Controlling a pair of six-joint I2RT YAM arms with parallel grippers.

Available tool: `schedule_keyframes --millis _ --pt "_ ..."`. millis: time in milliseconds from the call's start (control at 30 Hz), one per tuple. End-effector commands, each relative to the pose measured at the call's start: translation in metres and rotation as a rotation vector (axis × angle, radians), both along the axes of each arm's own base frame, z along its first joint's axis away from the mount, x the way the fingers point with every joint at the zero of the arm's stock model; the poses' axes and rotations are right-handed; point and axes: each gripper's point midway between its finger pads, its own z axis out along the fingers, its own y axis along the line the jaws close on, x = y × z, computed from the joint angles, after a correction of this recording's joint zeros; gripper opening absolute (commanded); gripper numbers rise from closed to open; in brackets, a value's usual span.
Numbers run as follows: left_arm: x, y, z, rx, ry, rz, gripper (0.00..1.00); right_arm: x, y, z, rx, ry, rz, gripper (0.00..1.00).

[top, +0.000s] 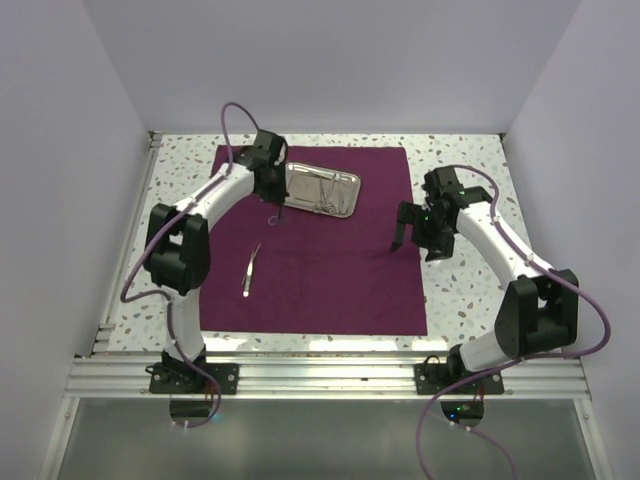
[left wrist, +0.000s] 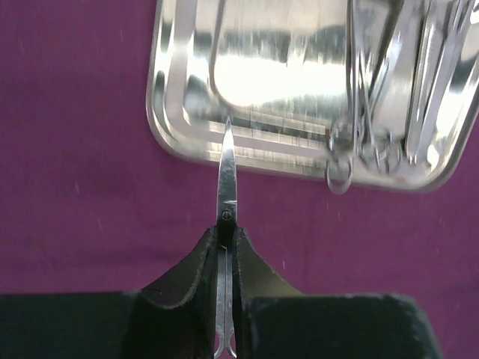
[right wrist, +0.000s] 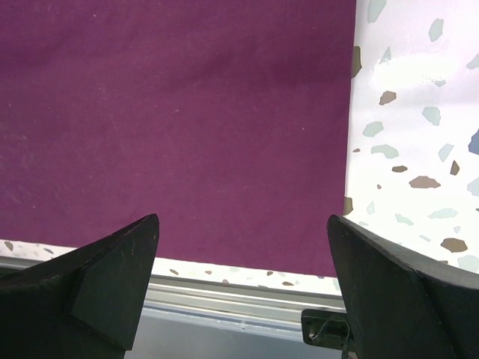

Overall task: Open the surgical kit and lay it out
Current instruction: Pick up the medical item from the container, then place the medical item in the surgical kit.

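Note:
The dark purple cloth (top: 330, 270) lies spread flat on the table. The steel tray (top: 345, 196) sits on its far part, with several ring-handled instruments (top: 322, 190) in it. Silver tweezers (top: 250, 270) lie on the cloth at the left. My left gripper (top: 275, 200) is shut on slim scissors (top: 275, 216) just left of the tray. In the left wrist view the fingers (left wrist: 254, 269) pinch the scissors (left wrist: 227, 172) below the pivot, blade tip over the tray's rim (left wrist: 168, 127). My right gripper (top: 410, 235) is open and empty above the cloth's right edge (right wrist: 179, 112).
The speckled tabletop (right wrist: 412, 112) shows right of the cloth. An aluminium rail (top: 320, 375) runs along the near edge. White walls close in the left, right and back sides.

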Motion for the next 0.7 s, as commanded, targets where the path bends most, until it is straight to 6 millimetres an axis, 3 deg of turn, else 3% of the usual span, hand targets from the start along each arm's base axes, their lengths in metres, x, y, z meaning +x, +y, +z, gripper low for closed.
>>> schedule_keyframes --millis 0,100,233,500,633,667 --pt "-0.033 -0.020 0.037 -0.091 -0.081 0.039 0.00 0.000 -0.001 0.014 0.009 -0.054 0.014 0.98" --pt "-0.070 -0.042 0.036 -0.095 -0.096 0.048 0.00 -0.002 -0.003 0.016 0.002 -0.056 0.017 0.98" --pt "-0.104 -0.055 0.022 -0.112 -0.070 0.043 0.00 -0.009 -0.005 0.013 -0.011 -0.036 0.023 0.98" --pt "-0.142 -0.068 -0.005 -0.099 -0.017 0.078 0.00 -0.017 -0.009 0.007 -0.029 -0.010 0.032 0.99" --pt "-0.158 -0.071 -0.029 -0.083 0.061 0.055 0.00 -0.020 -0.012 0.009 -0.041 -0.003 0.029 0.98" --pt "-0.164 -0.073 -0.034 -0.092 0.096 0.041 0.05 -0.020 -0.013 0.008 -0.045 -0.002 0.025 0.98"
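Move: The left hand already holds the scissors, blades forward. The open cloth they are being taken to lies about 18 cm back, 6 cm to its right and 8 cm below. The tray's middle is roughly 5 cm ahead and 9 cm to its right, and the laid-out instruments lie some 18 cm back and 8 cm to its left, both also about 8 cm below. From the right hand that cloth spot lies level, about 28 cm to the left and 10 cm down. Keeping the scissors pinched by their handles, blades still pointing forward, the left hand swings quickly back towards its base by about 16 cm and roughly 6 cm to the right, away from the tray and towards the bare cloth to the right of the laid-out instruments. It stays at nearly the same height for the first half, then slows and sinks about 4 cm towards the cloth while still drawing back, its fingers tipping down only some 5 degrees and staying shut on the scissors. ##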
